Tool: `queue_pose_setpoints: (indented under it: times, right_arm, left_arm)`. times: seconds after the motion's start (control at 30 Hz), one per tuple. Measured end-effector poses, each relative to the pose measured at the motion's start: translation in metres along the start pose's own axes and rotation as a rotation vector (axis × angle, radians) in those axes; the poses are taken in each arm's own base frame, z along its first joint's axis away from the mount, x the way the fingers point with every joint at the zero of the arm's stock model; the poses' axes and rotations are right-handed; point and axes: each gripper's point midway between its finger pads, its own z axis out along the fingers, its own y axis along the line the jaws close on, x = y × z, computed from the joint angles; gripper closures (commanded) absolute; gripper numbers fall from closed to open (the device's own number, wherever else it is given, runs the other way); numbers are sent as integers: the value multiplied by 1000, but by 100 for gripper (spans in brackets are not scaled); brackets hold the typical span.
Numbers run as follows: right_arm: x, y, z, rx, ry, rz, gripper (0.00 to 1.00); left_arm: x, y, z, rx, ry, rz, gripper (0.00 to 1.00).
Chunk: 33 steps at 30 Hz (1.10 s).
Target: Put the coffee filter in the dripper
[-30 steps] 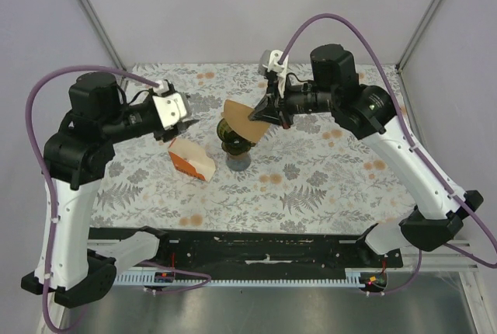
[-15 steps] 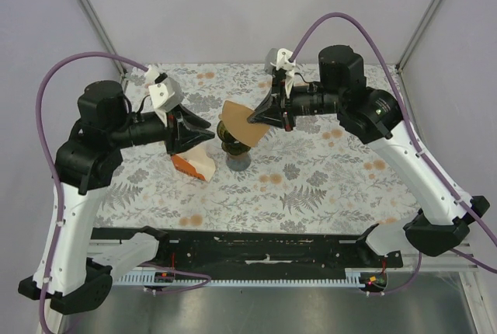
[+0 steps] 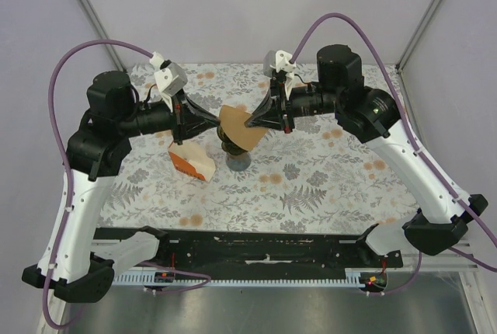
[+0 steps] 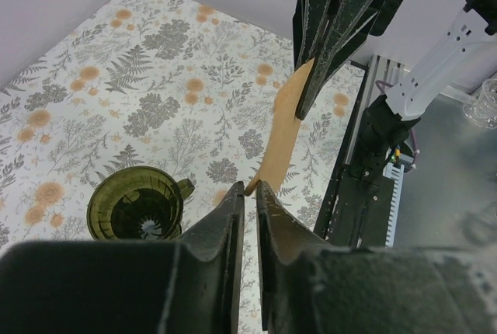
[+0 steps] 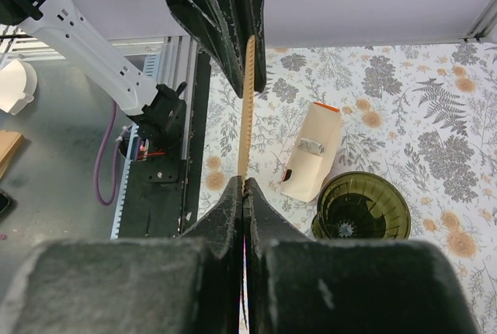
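The tan coffee filter [image 3: 239, 126] hangs edge-up in the air over the dripper [image 3: 235, 150], a dark green cup standing on the floral table. My right gripper [image 3: 251, 121] is shut on the filter's right edge [image 5: 247, 109]. My left gripper [image 3: 217, 119] faces it from the left, its jaws a narrow slit apart, with the filter's free corner [image 4: 283, 124] right at the fingertips. In the left wrist view the dripper [image 4: 136, 213] sits empty below and to the left of the left gripper [image 4: 250, 190]. In the right wrist view the dripper [image 5: 361, 210] lies right of the right gripper [image 5: 243, 182].
An orange and white wedge-shaped carton [image 3: 192, 161] lies on the table just left of the dripper, also seen as the carton [image 5: 312, 151] in the right wrist view. The black rail [image 3: 264, 247] with both arm bases runs along the near edge.
My left gripper has swung right from beside the carton to the filter's left corner, its jaws narrowing. The right gripper has held the filter nearly still.
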Motion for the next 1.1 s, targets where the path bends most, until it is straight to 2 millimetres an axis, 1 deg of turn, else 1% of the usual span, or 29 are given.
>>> queue_pose_setpoints:
  times: [0.07,0.1,0.3,0.47,0.67,1.1]
  right_arm:
    - [0,1,0,-4,-1,0,100]
    - [0,1,0,-8,-2,0,100]
    - [0,2,0,-13,-3,-1,100]
    - [0,5,0,-31,-5,-3,100]
    - [5,6,2,-45,2,-3,100]
    - [4,9,2,-67,-4,-8,100]
  left_arm:
    - [-1,-1,1,4,-5,-7,97]
    - [-2,-1,1,8,-9,-10,98]
    - [-5,-3,1,14,-17,-15,98]
    - [-4,6,1,-35,-12,-14,98]
    - [-2,10,0,-58,-5,-8,98]
    - [-2,5,2,-38,-5,-6,98]
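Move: The coffee filter is still held at its right edge by the right fingers; its middle is about 5 cm to the right of the left hand and a couple of centimetres below, its left edge between the left fingertips. From the left hand the dripper stands some 12 cm ahead, 2 cm right and 25 cm down, and the orange box about 9 cm ahead, 12 cm left, 35 cm down. From the right hand the dripper is 12 cm ahead, 4 cm left, 25 cm down. The filter's left edge gets pinched: the left fingers, a little open around it, close quickly to nearly shut, then that hand edges about 1 cm forward before easing slightly back. Meanwhile the right hand keeps its pinch, creeps about 1 cm back and turns some 5 degrees counter-clockwise. ##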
